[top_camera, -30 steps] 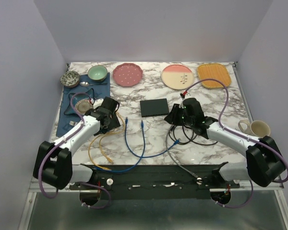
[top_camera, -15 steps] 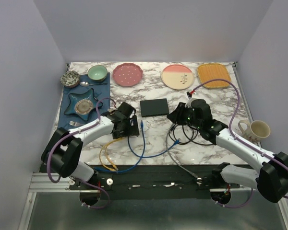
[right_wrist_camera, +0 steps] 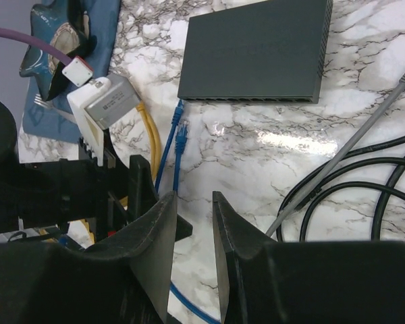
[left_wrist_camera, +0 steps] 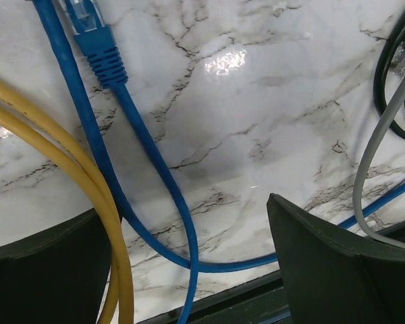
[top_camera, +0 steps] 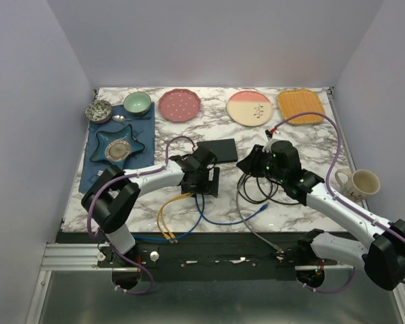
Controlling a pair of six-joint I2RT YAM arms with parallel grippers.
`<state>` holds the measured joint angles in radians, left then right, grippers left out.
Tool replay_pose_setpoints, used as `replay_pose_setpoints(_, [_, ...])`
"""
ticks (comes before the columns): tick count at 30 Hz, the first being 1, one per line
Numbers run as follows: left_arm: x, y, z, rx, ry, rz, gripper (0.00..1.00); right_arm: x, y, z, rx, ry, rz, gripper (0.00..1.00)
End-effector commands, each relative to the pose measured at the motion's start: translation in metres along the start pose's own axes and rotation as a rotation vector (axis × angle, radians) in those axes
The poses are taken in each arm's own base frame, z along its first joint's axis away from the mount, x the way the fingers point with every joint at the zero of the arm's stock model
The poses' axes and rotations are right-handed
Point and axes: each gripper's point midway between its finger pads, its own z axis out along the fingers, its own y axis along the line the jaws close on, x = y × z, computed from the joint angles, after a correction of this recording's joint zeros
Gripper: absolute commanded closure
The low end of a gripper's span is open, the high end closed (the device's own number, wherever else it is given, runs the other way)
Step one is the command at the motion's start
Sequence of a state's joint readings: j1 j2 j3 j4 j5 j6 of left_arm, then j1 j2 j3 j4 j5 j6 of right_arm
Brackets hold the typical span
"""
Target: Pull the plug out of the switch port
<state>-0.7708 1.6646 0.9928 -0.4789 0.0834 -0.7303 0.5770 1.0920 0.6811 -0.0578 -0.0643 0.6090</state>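
The switch [top_camera: 216,150] is a flat black box on the marble table, also in the right wrist view [right_wrist_camera: 256,50]. Two blue plugs [right_wrist_camera: 180,131] lie loose on the marble just in front of its near left corner, apart from it. One blue plug [left_wrist_camera: 88,27] shows in the left wrist view. My left gripper [top_camera: 208,182] hangs just in front of the switch, open wide and empty [left_wrist_camera: 185,219], over blue and yellow cable. My right gripper [top_camera: 251,164] is right of the switch, its jaws a narrow gap apart with nothing between them [right_wrist_camera: 194,199].
A yellow cable [top_camera: 163,216], a blue cable [top_camera: 212,217], a black cable coil [top_camera: 255,192] and a grey cable [right_wrist_camera: 351,142] lie in front. Plates [top_camera: 179,104] and bowls [top_camera: 137,102] line the back. A blue placemat [top_camera: 94,172] lies left, a mug [top_camera: 361,181] right.
My left arm has swept right from the placemat to just in front of the switch, dragging the blue and yellow cables along. My right gripper has risen slightly.
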Motion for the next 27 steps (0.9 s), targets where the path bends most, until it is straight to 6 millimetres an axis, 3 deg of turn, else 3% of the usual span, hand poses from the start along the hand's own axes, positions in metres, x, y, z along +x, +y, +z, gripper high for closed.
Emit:
replay_pose_setpoints(1, [0.021,-0.002,0.012,-0.027,0.072,0.08,0.01,-0.001,-0.006,-0.004,0.033,-0.013,-0.006,0.64])
replay_pose_setpoints(2, [0.022,-0.001,0.014,-0.051,0.075,0.097,0.01,-0.001,-0.006,-0.005,0.034,-0.013,-0.008,0.64])
replay_pose_setpoints(5, [0.037,0.013,0.027,-0.139,0.114,0.15,0.15,0.0,-0.008,-0.006,0.045,-0.017,-0.012,0.64])
replay_pose_setpoints(6, [0.042,0.017,0.034,-0.157,0.132,0.149,0.26,-0.002,-0.008,-0.007,0.044,-0.024,-0.013,0.64])
replay_pose_setpoints(9, [0.057,0.023,0.046,-0.171,0.174,0.155,0.44,-0.005,-0.006,-0.012,0.041,-0.034,-0.02,0.64])
replay_pose_setpoints(12, [0.066,0.017,0.054,-0.148,0.207,0.164,0.65,-0.011,-0.011,-0.017,0.073,-0.063,-0.028,0.64])
replay_pose_setpoints(13, [0.067,0.013,0.055,-0.131,0.215,0.178,0.78,-0.015,-0.011,-0.02,0.074,-0.077,-0.031,0.64])
replay_pose_setpoints(16, [0.069,-0.005,0.057,-0.076,0.238,0.228,1.0,-0.022,-0.009,-0.026,0.079,-0.098,-0.042,0.63])
replay_pose_setpoints(22, [0.047,-0.038,0.039,0.016,0.153,0.291,1.0,-0.041,-0.001,-0.043,0.077,-0.15,-0.065,0.63])
replay_pose_setpoints(27, [-0.005,-0.101,-0.004,0.195,-0.033,0.342,1.0,-0.076,0.015,-0.073,0.053,-0.27,-0.093,0.63])
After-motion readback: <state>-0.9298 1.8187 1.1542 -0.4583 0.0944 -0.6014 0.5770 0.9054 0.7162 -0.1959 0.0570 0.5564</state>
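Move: Against the inner side of the open left finger run the two yellow cables, about 4 cm left of the left hand and 2 cm below it; the blue cables cross straight beneath the hand point, at that same depth. The pair of blue plugs lies some 8 cm ahead and 5 cm left, the switch about 14 cm ahead and 3 cm right; the grey cable passes level with the hand, 10 cm right. From the right hand, the yellow cables are roughly 15 cm left, 7 cm back and 15 cm below. Sinking a centimetre or so, the wide-open left fingers close to under half around the bundle of yellow and blue cables, then drag it right towards the grey cable, travelling about 6 cm right overall with a slight drift back, and turning some 15 degrees clockwise. The empty right hand rises about 4 cm and eases 3 cm right, tipping slightly upward, fingers unchanged. ##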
